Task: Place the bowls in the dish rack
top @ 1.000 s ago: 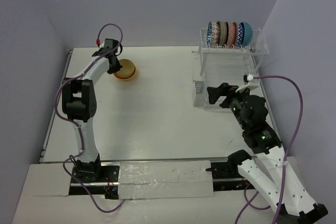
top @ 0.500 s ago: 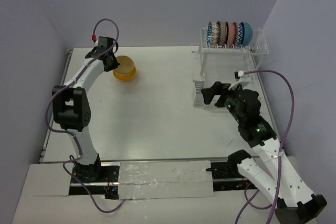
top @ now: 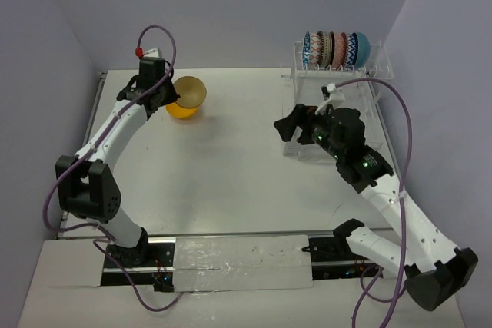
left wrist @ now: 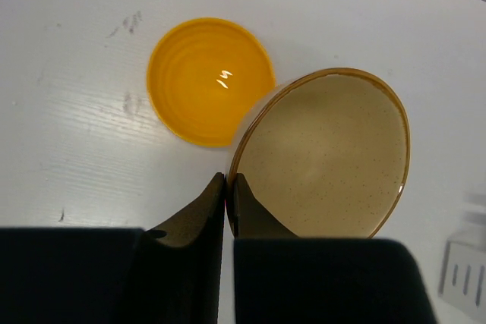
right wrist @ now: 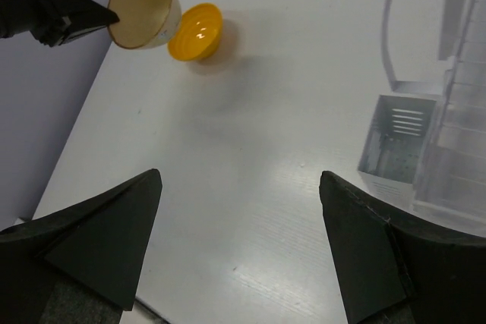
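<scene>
My left gripper [left wrist: 226, 180] is shut on the rim of the speckled tan bowl [left wrist: 326, 153], which hangs tilted above the table at the far left [top: 190, 91]. The orange-yellow bowl [left wrist: 205, 81] sits on the table just beneath and beside it [top: 183, 110]. The dish rack [top: 373, 73] stands at the far right with several patterned bowls and a teal one [top: 336, 49] upright in its raised row. Left of the rack's lower part, my right gripper [top: 288, 128] hangs open and empty over bare table [right wrist: 241, 187]. From there the tan bowl [right wrist: 140, 7] and orange-yellow bowl [right wrist: 196, 33] show far off.
The rack's small side basket [right wrist: 395, 138] stands just below my right gripper. Purple cables loop off both arms. Grey walls close the table on the left, back and right.
My left gripper has lifted the tan bowl off the orange-yellow bowl and tipped it. The right arm has swung left, away from the rack.
</scene>
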Motion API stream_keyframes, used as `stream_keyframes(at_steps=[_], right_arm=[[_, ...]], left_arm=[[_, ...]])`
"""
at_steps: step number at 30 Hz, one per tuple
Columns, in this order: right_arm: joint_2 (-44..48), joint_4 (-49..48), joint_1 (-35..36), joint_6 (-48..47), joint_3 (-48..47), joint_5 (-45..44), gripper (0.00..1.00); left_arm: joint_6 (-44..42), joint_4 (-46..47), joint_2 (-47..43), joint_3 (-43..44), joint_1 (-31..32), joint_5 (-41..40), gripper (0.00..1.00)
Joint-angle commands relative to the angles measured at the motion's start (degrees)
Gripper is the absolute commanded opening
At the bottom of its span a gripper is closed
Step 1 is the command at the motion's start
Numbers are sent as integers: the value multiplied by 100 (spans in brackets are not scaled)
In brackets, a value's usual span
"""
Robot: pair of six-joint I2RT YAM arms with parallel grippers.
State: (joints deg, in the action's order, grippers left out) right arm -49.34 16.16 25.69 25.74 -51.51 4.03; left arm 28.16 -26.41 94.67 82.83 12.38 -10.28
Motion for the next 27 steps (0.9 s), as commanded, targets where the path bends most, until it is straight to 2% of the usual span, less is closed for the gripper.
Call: stream_keyframes(at_steps=[1,7,12,27], right_arm=[[-461,-114,418,239,-588,-209,92],[-1603,273,893,335,-1475,-658,91],[-2114,484,1192,318,-2029,-1070,87],[-3283,704,1658,230,-3076,-1212,70]], left_arm=[[-100,690,-878,-283,474,80,0],[40,646,-1591,-776,1266,-290,0],[137,691,-2005,-1005,1705,-413,0],[155,497,-2251,-926,2453,-808,0]])
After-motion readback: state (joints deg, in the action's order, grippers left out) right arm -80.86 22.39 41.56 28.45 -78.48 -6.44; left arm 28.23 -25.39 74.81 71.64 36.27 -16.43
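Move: The tan bowl, already pinched by its rim in the left fingers, lies about 16 cm ahead of the right hand, 32 cm to its left and 8 cm lower. The rack's upper tier stands roughly 28 cm ahead and 16 cm right of that hand, near its height. From the left hand, the open right gripper is some 37 cm right, 13 cm back and 7 cm higher; the yellow bowl sits about 4 cm ahead, straight in line, 16 cm below. The tan bowl is carried right and back by the left hand, about 12 cm each way and 6 cm up, away from the yellow bowl, its rim still pinched while the wrist swings some 20 degrees clockwise. The right hand comes to meet it, 12 cm left and 5 cm forward at level height, tipping slightly down and narrowing its open fingers around the bowl's free edge; touch can't be made out. ##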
